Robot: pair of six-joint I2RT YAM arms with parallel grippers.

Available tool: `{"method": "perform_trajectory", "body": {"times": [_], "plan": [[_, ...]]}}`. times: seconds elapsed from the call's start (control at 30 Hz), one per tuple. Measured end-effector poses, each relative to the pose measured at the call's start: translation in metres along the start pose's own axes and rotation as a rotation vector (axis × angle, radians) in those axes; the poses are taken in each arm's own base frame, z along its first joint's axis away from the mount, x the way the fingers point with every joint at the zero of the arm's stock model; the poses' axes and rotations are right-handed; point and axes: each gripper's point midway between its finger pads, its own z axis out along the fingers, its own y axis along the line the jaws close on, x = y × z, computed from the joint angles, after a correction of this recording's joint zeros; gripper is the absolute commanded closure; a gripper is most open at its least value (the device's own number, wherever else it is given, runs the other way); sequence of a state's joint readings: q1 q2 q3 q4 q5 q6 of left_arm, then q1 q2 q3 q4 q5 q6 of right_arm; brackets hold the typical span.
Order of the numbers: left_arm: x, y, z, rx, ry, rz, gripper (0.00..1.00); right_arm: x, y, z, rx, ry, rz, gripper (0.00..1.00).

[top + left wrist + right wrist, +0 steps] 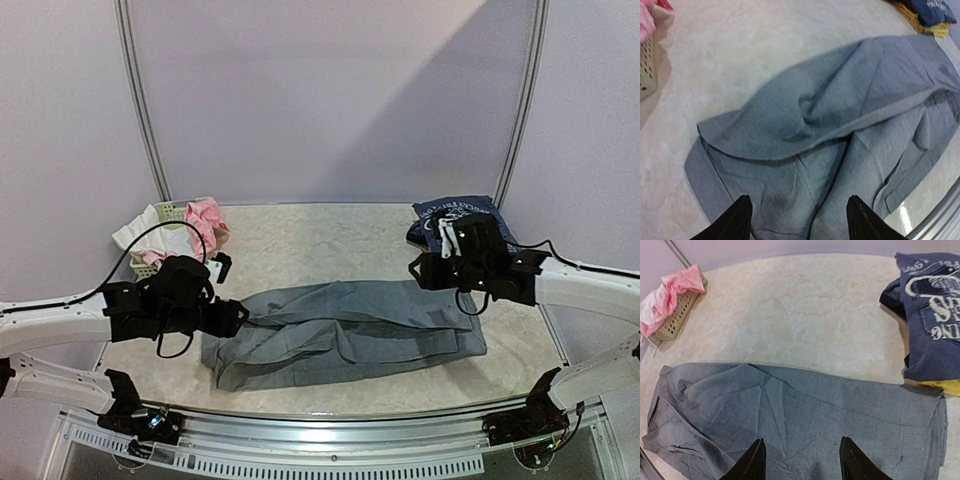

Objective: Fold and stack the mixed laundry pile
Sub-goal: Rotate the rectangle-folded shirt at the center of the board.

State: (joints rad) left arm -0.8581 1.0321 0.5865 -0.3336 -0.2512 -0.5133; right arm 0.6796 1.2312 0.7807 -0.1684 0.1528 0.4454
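Grey trousers (pixel 340 330) lie folded lengthwise across the middle of the table, with creases and a turned-over flap (pixel 805 120). My left gripper (pixel 238 318) hovers over their left end, open, with nothing between its fingers (pixel 742 220). Over the trousers' right end hangs my right gripper (pixel 422 270), also open and empty, the cloth (pixel 805 410) flat beneath its fingertips (pixel 756 460). A navy printed tee (pixel 458 213) lies folded at the back right. Pink (pixel 207 218) and white (pixel 140 230) pieces sit heaped in the basket at the back left.
A pale lattice basket (pixel 168 211) stands at the back left near the wall. Something yellow (pixel 942 386) peeks out under the navy tee (pixel 935 310). A metal rail (pixel 330 415) runs along the table's near edge.
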Motion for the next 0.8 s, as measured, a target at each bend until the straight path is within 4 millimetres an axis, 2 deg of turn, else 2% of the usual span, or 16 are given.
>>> {"method": "perform_trajectory", "body": {"times": [0.13, 0.3, 0.4, 0.43, 0.5, 0.57, 0.63, 0.8], "plan": [[0.034, -0.009, -0.002, 0.046, 0.141, 0.023, 0.34, 0.015, 0.012, 0.039, -0.01, 0.134, -0.034, 0.5], [0.067, -0.031, -0.01, 0.133, 0.256, 0.057, 0.35, 0.033, 0.013, 0.066, 0.014, 0.248, -0.061, 0.49], [0.083, -0.034, -0.009, 0.147, 0.307, 0.06, 0.39, 0.046, 0.01, 0.079, 0.036, 0.314, -0.071, 0.48], [0.088, -0.032, -0.008, 0.141, 0.325, 0.058, 0.43, 0.051, 0.009, 0.083, 0.043, 0.334, -0.074, 0.48], [0.096, -0.029, -0.004, 0.118, 0.351, 0.057, 0.58, 0.061, 0.005, 0.091, 0.057, 0.373, -0.078, 0.49], [0.102, -0.023, 0.001, 0.082, 0.373, 0.06, 0.84, 0.073, -0.001, 0.097, 0.073, 0.412, -0.077, 0.49], [0.106, -0.018, 0.007, 0.042, 0.381, 0.056, 1.0, 0.081, -0.009, 0.1, 0.094, 0.442, -0.073, 0.49], [0.117, 0.002, 0.023, -0.082, 0.41, 0.1, 1.0, 0.095, -0.032, 0.105, 0.155, 0.5, -0.05, 0.5]]}}
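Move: The left hand is bound for the near part of the shirt's left end, about 7 cm back, 1 cm left and 10 cm below. From that hand, the shirt's middle lies 2 cm ahead and 21 cm right, the laundry basket 27 cm ahead and 14 cm left. Below the right hand some 15 cm, about 3 cm ahead and 1 cm left, is the shirt's far right part; the folded stack sits roughly 18 cm ahead, 11 cm right. The left fingers shut on the cloth at the near part of the shirt's left end, newly pinching it, after drawing back and sinking about 10 cm, tipping downward on the way. The right hand, fingers staying open, drops some 14 cm towards the shirt's far right part, swinging first slightly left and forward, then easing back right, and tips down about 25 degrees; its contact with the cloth can't be seen. ##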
